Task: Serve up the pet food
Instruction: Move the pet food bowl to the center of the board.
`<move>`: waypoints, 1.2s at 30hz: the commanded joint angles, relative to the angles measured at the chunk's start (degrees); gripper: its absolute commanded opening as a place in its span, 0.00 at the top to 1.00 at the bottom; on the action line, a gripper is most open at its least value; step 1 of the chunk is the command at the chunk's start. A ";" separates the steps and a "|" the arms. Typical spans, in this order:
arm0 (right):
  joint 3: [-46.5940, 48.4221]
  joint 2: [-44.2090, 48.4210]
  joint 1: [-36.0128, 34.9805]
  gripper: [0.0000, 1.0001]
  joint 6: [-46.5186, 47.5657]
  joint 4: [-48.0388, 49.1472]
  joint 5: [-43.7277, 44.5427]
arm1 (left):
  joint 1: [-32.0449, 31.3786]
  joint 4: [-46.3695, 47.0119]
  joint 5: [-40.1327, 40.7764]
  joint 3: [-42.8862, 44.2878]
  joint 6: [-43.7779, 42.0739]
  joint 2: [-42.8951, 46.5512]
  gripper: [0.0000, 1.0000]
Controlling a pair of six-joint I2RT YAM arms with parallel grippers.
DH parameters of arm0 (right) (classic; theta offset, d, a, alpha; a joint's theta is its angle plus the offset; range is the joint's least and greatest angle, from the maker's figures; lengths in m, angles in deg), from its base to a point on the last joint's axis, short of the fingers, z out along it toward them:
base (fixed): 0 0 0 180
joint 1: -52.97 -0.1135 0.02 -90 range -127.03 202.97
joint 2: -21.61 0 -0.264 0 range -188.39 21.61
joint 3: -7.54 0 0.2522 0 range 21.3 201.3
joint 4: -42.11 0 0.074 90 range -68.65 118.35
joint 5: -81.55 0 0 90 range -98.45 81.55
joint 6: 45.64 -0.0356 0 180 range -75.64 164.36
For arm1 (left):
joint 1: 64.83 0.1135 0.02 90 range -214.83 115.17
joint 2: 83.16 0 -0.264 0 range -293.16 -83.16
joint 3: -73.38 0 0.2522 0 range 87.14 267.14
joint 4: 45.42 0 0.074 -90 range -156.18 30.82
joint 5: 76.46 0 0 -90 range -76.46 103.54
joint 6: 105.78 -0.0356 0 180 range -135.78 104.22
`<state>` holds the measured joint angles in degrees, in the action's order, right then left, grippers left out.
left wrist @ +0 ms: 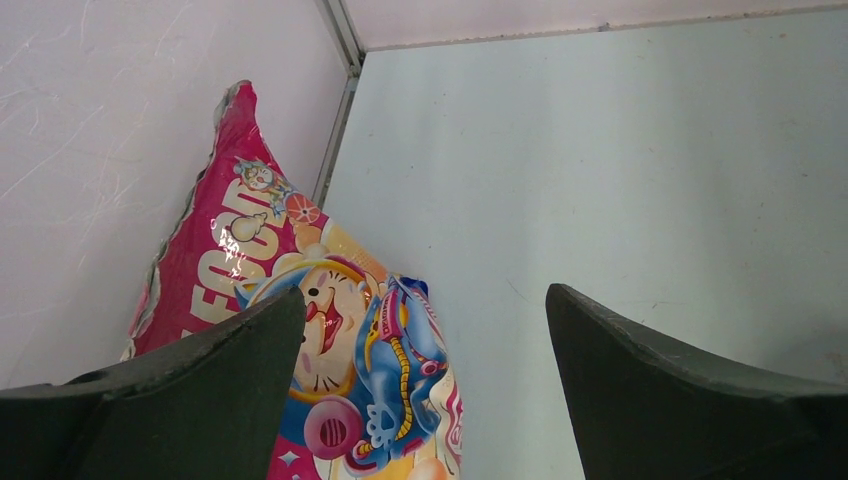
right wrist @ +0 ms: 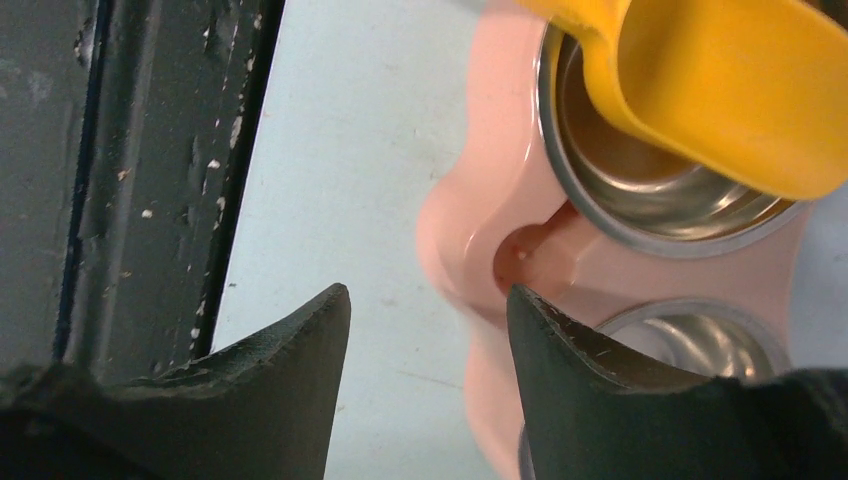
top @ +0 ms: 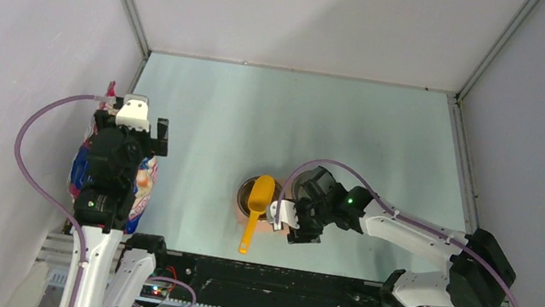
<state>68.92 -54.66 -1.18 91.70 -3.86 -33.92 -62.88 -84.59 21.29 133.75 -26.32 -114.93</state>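
Note:
No pet food shows in any view. A glossy pink-and-blue cartoon bag (left wrist: 330,300) lies by the left wall, and my left gripper (left wrist: 425,292) hangs open just above it, holding nothing. A yellow scoop (top: 255,208) rests with its cup in one steel bowl (right wrist: 640,200) of a pink double feeder (right wrist: 470,230), handle pointing toward the near edge. My right gripper (right wrist: 428,292) is low at the feeder's near side. Its jaws straddle the pink rim, one fingertip (right wrist: 530,310) at the recess between the bowls, the other over bare table and apart from the rim.
A black rail (right wrist: 150,180) runs along the table's near edge, close to my right gripper. The feeder's second steel bowl (right wrist: 690,340) sits partly under the right finger. Enclosure walls stand on the left, back and right.

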 commanded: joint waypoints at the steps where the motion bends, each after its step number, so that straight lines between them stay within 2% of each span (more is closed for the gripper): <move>1: 0.37 -2.20 -1.28 0.38 1.58 6.13 0.60 | 0.45 1.67 -1.18 -0.19 -0.09 -0.35 0.02; 8: 0.49 -6.17 -2.25 0.43 0.68 9.90 3.45 | 0.50 1.77 -1.18 -0.38 -0.03 -0.88 0.02; 14: 1.13 -9.39 -1.82 0.52 -1.30 10.78 5.82 | 0.45 1.64 -1.22 -0.38 -0.08 -0.76 0.02; 16: 1.49 -9.90 -1.20 0.58 -2.08 10.81 5.83 | 0.46 1.67 -1.33 -0.38 -0.07 -0.63 0.02; 26: 4.08 -12.01 6.85 0.71 -4.64 10.17 5.02 | 0.43 1.57 -1.84 -0.42 0.00 -0.08 0.02; 36: 7.28 -15.52 16.63 0.71 2.64 7.47 5.48 | 0.43 1.35 -2.03 -0.31 0.08 0.21 0.02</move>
<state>73.60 -68.78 11.98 88.88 4.05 -30.51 -62.85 -84.61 20.33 133.75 -26.32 -115.26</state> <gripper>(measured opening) 0.324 0.985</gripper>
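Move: The pink pet food bowl has its middle about 7 cm ahead of the right hand, 2 cm left and 5 cm below; its near wall is only some 2 cm ahead, 2 cm left and 4 cm down. The left steel dish sits about 7 cm ahead and 7 left, the right dish 10 ahead and 3 right, the yellow scoop 4 ahead and 8 left. From the left hand the bowl is about 29 cm right, 5 back and 26 below. Bring the right gripper slightly left and forward and down about 4 cm, closing the open fingers partway until they pinch the bowl's near wall between its outer edge and the small hollow. Then, keeping that height and grip, slide the bowl forward about 7 cm and some 3 cm right, turning the hand roughly 15 degrees clockwise. ##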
